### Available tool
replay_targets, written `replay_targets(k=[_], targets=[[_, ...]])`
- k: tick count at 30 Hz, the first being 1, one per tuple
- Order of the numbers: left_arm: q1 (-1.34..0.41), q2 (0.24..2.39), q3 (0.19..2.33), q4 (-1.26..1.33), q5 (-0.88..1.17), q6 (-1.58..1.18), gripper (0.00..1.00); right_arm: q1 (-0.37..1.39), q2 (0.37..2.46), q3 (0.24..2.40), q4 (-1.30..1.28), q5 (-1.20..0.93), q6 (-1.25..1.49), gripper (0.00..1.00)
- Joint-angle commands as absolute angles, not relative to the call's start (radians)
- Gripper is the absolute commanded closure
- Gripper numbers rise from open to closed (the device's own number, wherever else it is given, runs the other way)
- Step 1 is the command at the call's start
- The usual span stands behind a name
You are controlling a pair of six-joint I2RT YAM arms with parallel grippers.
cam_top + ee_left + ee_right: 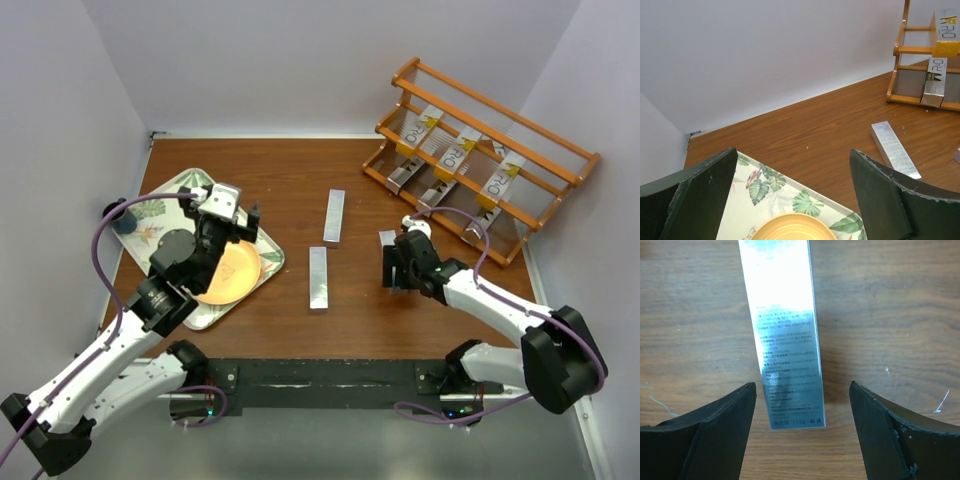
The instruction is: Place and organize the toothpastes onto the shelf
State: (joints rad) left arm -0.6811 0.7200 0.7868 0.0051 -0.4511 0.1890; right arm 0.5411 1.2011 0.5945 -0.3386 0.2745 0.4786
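The orange-brown shelf (540,165) stands at the far right and holds several silver toothpastes (452,155) with yellow bands. Two more silver cartons lie flat on the table's middle (333,216) (318,277). A third carton (785,330) lies on the wood under my right gripper (802,410), whose open jaws stand either side of its near end without touching it. From above, that carton's far end (387,238) shows just beyond the right gripper (397,266). My left gripper (792,155) hangs wide open and empty over the leaf-patterned tray (770,192).
The leaf-patterned tray (160,200) sits at the left with an orange plate (230,272) on it. White walls close in the table on the left, back and right. The shelf (905,50) and one loose carton (894,149) show in the left wrist view.
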Motion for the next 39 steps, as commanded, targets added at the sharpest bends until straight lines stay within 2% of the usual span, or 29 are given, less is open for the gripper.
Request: replay_targets(k=[1,12,18,23,27,32,39], targets=[[-0.675,0.723,0.778,0.035,-0.443,0.164,0.01,0.543,1.212,0.577,-0.276,0.296,0.502,0.22],[-0.673,0.719,0.775,0.037,-0.446,0.163,0.0,0.551,1.27,0.549,-0.17,0.261,0.472,0.35],[-0.672,0.721,0.773,0.037,-0.446,0.163,0.01,0.584,1.276,0.541,-0.144,0.27,0.453,0.36],[-0.673,0.723,0.773,0.037,-0.446,0.161,0.01,0.606,1.269,0.554,-0.164,0.275,0.434,0.5],[-0.67,0.727,0.775,0.037,-0.446,0.158,0.01,0.653,1.244,0.594,-0.225,0.301,0.431,0.55],[-0.67,0.729,0.776,0.037,-0.443,0.158,0.01,0.701,1.201,0.707,-0.351,0.328,0.413,0.68],[-0.67,0.738,0.776,0.037,-0.437,0.153,0.01,0.709,1.221,1.004,-0.537,0.276,0.37,0.71]])
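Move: My right hand is open just above the near end of the loose toothpaste box, which lies lengthwise ahead of me: its middle is about 6 cm ahead, 1 cm left and 3 cm below. A second toothpaste box lies some 20 cm to my left and 2 cm ahead; a third, farther out, about 16 cm left and 18 cm ahead. From my left hand the loose box is some 36 cm right, 2 cm ahead and 32 cm below. With my right hand I sink about 2 cm over the box's near end, drift left and close my fingers until they pinch its two long sides. Gripping it, I lift at a quickening pace, about 8 cm up from the lowest point, still carrying left (6 cm in all) and turning some 15 degrees counter-clockwise. ##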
